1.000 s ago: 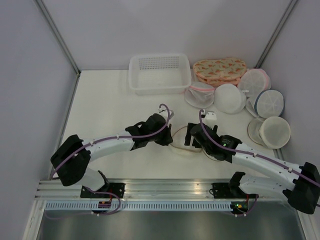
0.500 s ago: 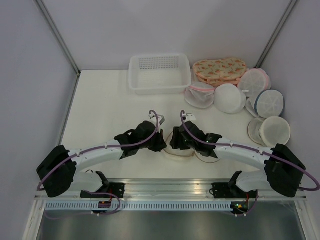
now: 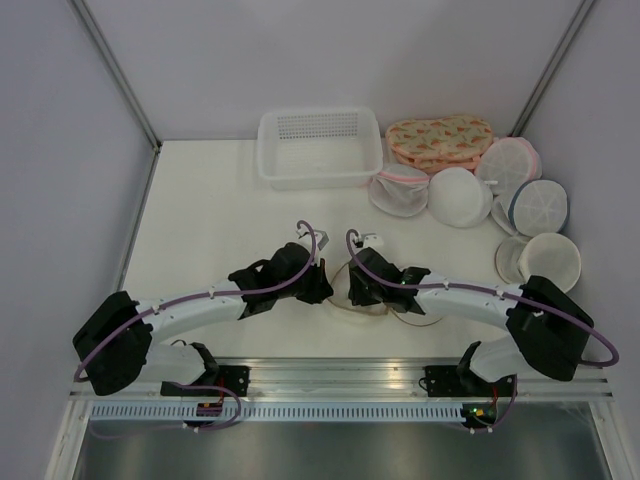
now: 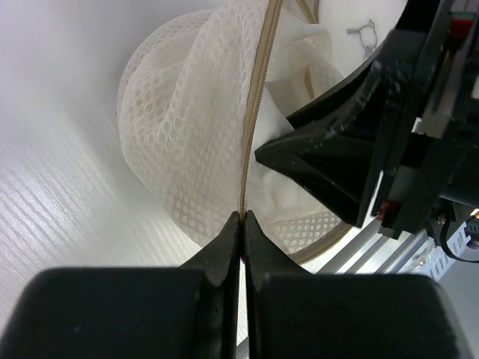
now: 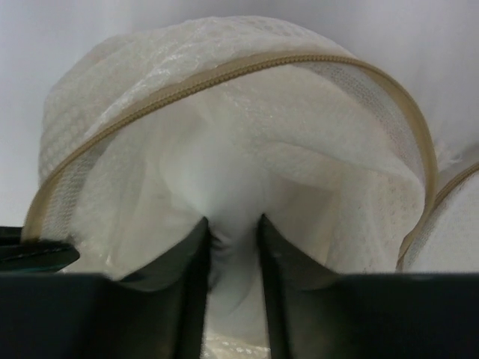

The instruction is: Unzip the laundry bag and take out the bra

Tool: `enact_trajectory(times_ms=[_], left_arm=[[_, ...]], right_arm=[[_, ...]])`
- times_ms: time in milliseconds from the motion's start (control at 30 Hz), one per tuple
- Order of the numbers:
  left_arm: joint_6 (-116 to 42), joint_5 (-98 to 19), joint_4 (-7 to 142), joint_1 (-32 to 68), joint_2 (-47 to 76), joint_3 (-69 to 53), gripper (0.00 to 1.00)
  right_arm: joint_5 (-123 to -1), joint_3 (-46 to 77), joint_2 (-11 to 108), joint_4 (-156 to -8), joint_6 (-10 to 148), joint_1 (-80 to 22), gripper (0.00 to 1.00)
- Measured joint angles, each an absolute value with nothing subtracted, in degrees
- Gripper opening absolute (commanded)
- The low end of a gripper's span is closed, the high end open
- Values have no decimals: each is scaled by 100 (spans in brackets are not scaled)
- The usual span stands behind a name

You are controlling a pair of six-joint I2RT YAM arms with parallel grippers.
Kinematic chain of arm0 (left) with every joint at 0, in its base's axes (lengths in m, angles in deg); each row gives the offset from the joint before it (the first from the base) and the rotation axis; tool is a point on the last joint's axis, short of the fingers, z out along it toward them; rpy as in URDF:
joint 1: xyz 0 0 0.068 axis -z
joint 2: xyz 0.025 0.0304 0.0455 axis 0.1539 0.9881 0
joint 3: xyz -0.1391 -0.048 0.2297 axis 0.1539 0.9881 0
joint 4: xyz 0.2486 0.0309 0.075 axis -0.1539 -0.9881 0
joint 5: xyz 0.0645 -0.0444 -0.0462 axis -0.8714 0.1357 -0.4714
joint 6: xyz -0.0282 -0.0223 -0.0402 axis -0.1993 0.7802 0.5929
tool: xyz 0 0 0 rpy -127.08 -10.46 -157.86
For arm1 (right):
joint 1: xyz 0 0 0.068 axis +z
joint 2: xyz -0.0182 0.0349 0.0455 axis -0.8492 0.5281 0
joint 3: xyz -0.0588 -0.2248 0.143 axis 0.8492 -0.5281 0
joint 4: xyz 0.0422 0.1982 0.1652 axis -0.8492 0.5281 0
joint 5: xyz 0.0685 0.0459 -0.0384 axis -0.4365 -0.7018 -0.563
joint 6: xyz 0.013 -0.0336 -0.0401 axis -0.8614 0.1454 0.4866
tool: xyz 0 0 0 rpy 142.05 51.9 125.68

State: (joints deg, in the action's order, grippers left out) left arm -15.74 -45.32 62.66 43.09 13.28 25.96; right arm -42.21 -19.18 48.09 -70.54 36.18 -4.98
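The laundry bag (image 3: 345, 300), cream mesh with a tan rim, lies near the table's front edge between my two grippers, and its zip stands open. My left gripper (image 3: 322, 292) is shut on the bag's tan zip edge (image 4: 251, 149) and holds the mesh (image 4: 179, 142) up. My right gripper (image 3: 356, 290) reaches into the open mouth (image 5: 224, 75) and is shut on a fold of the bra (image 5: 232, 202), plain white fabric inside the bag. Most of the bra is hidden by the mesh.
A white perforated basket (image 3: 320, 148) stands at the back. A floral orange pouch (image 3: 438, 140) and several white round pouches (image 3: 460, 196) lie at the back right. Another cream pouch (image 3: 548, 262) lies at the right. An aluminium rail (image 3: 340, 378) runs along the front edge.
My right gripper has moved left from the bag's right side into its open mouth and closed on the white fabric. My left gripper has shifted slightly down and left, still holding the bag's edge.
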Motion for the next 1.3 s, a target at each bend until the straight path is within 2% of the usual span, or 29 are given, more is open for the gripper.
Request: enact_trajectory(times_ms=[33, 67, 100, 300, 567, 700, 800, 1067, 1300], left_arm=[[-1563, -4532, 6268, 4309, 1328, 2596, 2], [-1554, -4530, 6270, 4309, 1328, 2596, 2], [-1545, -4530, 6275, 4309, 1328, 2596, 2], [-1521, -4530, 6299, 4309, 1241, 2685, 2], [-1478, -4569, 6401, 4309, 1092, 2782, 2], [-1449, -4578, 6438, 4309, 1092, 2782, 2], [-1430, -4586, 6447, 4309, 1088, 2782, 2], [-1421, -4787, 6347, 4309, 970, 2799, 2], [-1416, -4820, 6275, 4316, 928, 2869, 2]], right_arm=[[-4208, -1915, 4857, -7056, 3642, -500, 10], [-4181, -1909, 4899, -7047, 3658, -500, 2], [-4170, -1896, 4925, -7039, 3671, -502, 0], [-4079, -1797, 4488, -6685, 3743, -500, 0], [-4516, -1682, 2287, -6278, 3894, -506, 1], [-5053, -1810, 1653, -6593, 3839, -544, 0], [-5598, -1902, 1644, -6744, 3736, -646, 0], [-7438, -1963, 2503, -7111, 3706, -784, 1], [-8443, -2145, 2289, -7445, 3780, -788, 0]])
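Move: The white bra lies bunched in the open laundry bag right between the right hand's half-closed fingertips, about 1 cm below its hand point. The bag rim pinched by the left hand is some 9 cm to the left, 1 cm nearer the base and 5 cm higher, and the bag's unzipped lid flap lies about 13 cm to the right, level ahead and 3 cm lower. From the left hand, which holds the rim, the bra is roughly 9 cm right, 1 cm ahead and 6 cm below. The right hand shuts its half-closed fingers on the bra, pinching its cloth, then pulls steeply up out of the bag by some 16 cm before carrying the bra about 10 cm back towards the base and a few centimetres left, dipping a little on the way, while the wrist rolls and swings counter-clockwise until the fingers point left and only slightly down. The left hand stays almost in place with its fingers shut on the bag's rim, holding against the pull and shifting only about 1 cm left. ##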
